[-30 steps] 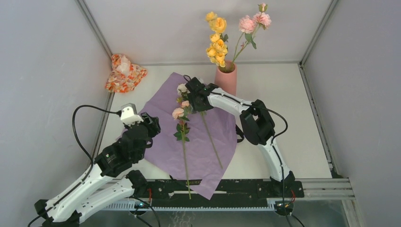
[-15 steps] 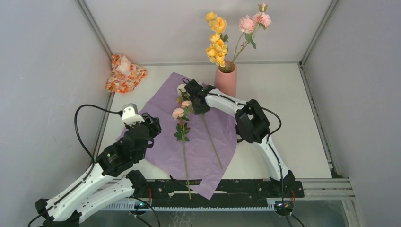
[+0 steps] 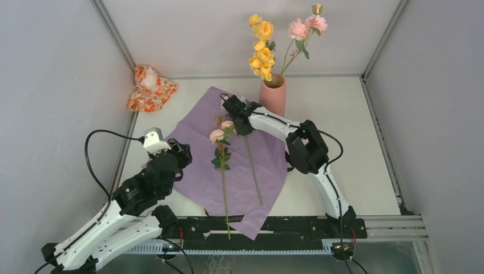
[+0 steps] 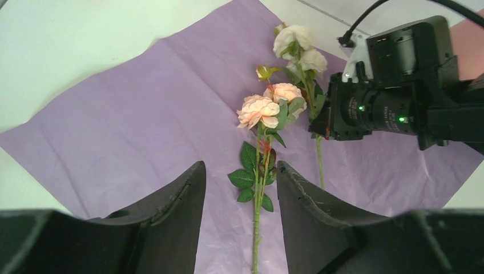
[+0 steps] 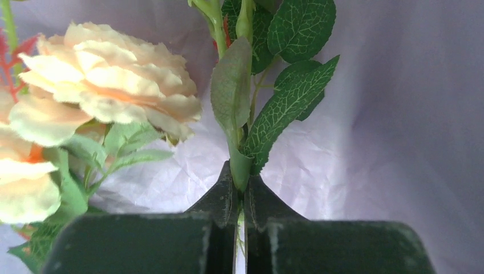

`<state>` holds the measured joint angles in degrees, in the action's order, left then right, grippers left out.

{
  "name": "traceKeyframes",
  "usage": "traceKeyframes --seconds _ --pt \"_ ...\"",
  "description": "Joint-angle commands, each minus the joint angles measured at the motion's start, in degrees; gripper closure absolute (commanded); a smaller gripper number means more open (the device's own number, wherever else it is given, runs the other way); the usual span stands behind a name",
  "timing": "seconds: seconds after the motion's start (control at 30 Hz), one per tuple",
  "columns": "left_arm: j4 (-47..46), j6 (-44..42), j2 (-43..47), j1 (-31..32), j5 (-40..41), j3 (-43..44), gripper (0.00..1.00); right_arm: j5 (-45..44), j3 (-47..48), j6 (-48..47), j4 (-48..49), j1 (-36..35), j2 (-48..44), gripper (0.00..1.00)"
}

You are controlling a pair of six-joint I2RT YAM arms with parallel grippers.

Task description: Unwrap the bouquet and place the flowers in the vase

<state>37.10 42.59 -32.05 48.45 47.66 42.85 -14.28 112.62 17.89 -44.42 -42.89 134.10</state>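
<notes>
The bouquet lies unwrapped: its purple paper (image 3: 194,131) is spread flat on the table, and two of the flowers rest on it. My right gripper (image 3: 237,117) is shut on the leafy upper stem (image 5: 242,165) of the cream-headed rose (image 4: 294,37), whose long stem (image 3: 254,171) trails toward me. The peach rose (image 3: 217,135) lies beside it, untouched. My left gripper (image 4: 240,168) hovers open to the left of that rose's stem, near the paper's left edge. The salmon-pink vase (image 3: 273,96) stands behind the paper with yellow flowers (image 3: 261,45) and pink flowers (image 3: 308,25) in it.
An orange-red floral cloth bundle (image 3: 149,87) sits at the back left corner. Grey walls close in the table on three sides. A black rail (image 3: 285,225) runs along the near edge, and the paper's tip hangs over it.
My right gripper has shut on the cream rose's stem, and that stem has shifted a little to the left. My left arm has barely moved.
</notes>
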Motion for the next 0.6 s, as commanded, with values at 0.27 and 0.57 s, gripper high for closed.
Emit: traceKeyframes --seconds 0.27,0.57 --pt "2.2 2.5 3.5 0.2 0.4 -2.0 0.46 -6.1 -1.5 -2.8 2.4 -5.0 -20.4 1.0" --pt "2.0 3.2 3.3 0.3 0.5 -3.1 0.46 -25.8 -4.9 -21.5 19.2 -16.7 -39.3 1.0"
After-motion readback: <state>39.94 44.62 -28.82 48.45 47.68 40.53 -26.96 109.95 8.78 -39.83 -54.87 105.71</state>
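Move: Beside the right hand, which already holds the white flower just above the paper, the vase stands about 9 cm to the right and 3 cm farther out, its middle some 11 cm higher. The peach rose heads lie about 7 cm to the left and 1 cm ahead; the purple wrapper's middle is some 12 cm back and 5 cm left. From the left hand the vase is roughly 20 cm ahead, 28 cm right and 11 cm lower. Lifting the white flower with the fingers kept shut on its stem, the right hand climbs ever faster, about 25 cm, to roughly the vase's mouth height. Late in the rise it also eases back and a little left, away from the vase sideways, while the wrist tips the fingers up some 30 degrees to point more forward and swings slightly counter-clockwise. ##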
